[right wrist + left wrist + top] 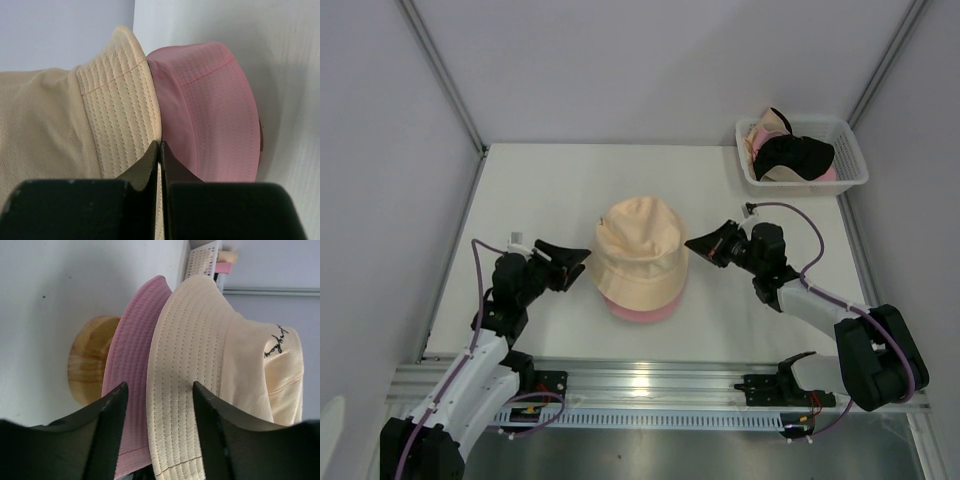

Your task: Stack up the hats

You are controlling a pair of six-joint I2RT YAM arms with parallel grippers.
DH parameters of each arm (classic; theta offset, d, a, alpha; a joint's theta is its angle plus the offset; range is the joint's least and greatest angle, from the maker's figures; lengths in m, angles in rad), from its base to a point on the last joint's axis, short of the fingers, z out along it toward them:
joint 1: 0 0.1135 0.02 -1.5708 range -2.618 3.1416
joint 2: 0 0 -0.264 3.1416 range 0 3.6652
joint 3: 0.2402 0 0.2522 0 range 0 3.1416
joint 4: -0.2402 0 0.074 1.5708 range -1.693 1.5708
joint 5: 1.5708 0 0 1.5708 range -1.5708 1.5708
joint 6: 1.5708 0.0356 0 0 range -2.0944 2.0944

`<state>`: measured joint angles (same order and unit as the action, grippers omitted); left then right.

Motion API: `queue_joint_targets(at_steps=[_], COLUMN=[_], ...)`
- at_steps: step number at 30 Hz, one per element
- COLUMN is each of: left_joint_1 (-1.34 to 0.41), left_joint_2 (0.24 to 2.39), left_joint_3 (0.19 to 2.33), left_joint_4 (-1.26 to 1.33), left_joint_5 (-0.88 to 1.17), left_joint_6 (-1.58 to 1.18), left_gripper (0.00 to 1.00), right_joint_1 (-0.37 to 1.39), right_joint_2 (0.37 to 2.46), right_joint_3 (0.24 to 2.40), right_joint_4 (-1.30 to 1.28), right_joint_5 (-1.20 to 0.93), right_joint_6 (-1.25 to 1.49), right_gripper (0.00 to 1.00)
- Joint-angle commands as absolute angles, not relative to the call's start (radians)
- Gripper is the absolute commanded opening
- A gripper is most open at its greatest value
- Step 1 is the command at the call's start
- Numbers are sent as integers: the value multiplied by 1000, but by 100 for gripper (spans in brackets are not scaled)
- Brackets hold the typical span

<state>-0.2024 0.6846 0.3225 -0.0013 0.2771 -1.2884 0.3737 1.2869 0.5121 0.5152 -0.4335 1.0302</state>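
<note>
A pale peach hat (pixel 640 250) sits on top of a pink hat (pixel 642 311) in the middle of the table, and only the pink brim shows beneath it. In the left wrist view both rest on a wooden stand (pixel 90 360). My left gripper (pixel 578 262) is open at the stack's left side. Its jaws straddle the peach brim (pixel 200 365) without touching it, beside the pink brim (pixel 132 355). My right gripper (pixel 692 243) is at the stack's right side. It is shut (pixel 160 143) on the edge of the peach brim (pixel 115 115), right beside the pink brim (pixel 215 110).
A white lattice basket (pixel 852 150) stands at the back right corner and holds a black hat (pixel 798 152) with cream and pink fabric under it. Grey walls close in the table on the left, back and right. A metal rail runs along the near edge.
</note>
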Motion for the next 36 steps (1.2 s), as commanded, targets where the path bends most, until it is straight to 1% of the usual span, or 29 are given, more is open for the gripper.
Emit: queue_joint_targets(at_steps=[1,2,3,5,6,8,9,11,12,14,15,19,23,30,36], left_joint_1=[-192,-193,-193,-199,-202,-212,-215,-225,-229,-239,-241,-256,-262,-291,-345], left_joint_2=[689,696,704,722,727,744,749,762,765,770,769,724,670,683,698], left_joint_3=[299,304,311,327,339,354,359,362,361,357,356,395,472,615,603], left_joint_4=[113,124,133,141,141,149,152,172,179,196,205,200,98,-46,-92], left_joint_5=[308,317,327,331,331,331,330,336,336,337,334,307,256,241,201], left_joint_6=[-1319,-1318,-1316,-1307,-1302,-1290,-1289,-1292,-1292,-1287,-1281,-1221,-1138,-1060,-1086], left_gripper=[55,52,46,42,36,30,24,20,13,6,1,1,1,1,1], right_joint_1=[383,382,383,385,385,387,385,387,387,388,388,388,390,388,388], right_joint_2=[1287,1287,1290,1292,1292,1289,1287,1284,1282,1276,1273,1252,1178,1052,1051], right_joint_3=[505,500,500,494,494,492,492,492,492,492,492,499,512,558,552], right_joint_4=[557,558,558,558,558,555,552,548,543,537,529,505,459,240,156], right_joint_5=[-416,-417,-420,-419,-419,-419,-419,-417,-416,-410,-408,-400,-368,-293,-304], right_joint_6=[1025,1026,1028,1031,1029,1028,1026,1025,1022,1019,1016,1005,1000,948,971], right_gripper=[0,0,0,0,0,0,0,0,0,0,0,0,0,0,0])
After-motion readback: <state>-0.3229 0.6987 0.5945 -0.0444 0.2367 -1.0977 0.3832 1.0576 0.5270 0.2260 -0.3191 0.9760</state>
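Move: The beige hat sits with its middle about 13 cm right of the left hand, 3 cm ahead and some 3 cm higher, the near side of its brim already between the open fingers. Right below the beige hat, roughly 4 cm under this hand's height, is the pink hat, 13 cm to the right and 2 cm ahead. From the right hand, pinching the opposite brim, the beige hat's middle is about 10 cm left, 2 cm back and 3 cm up. Shut the left gripper on the left edge of the beige hat's brim while easing it about 2 cm right, then raise it quickly some 11 cm, tipping the fingers up nearly 20 degrees. Keep the right fingers pinched on the other edge; let that hand sink a centimetre, then rise slightly while drawing about 2 cm right and 2 cm back. ##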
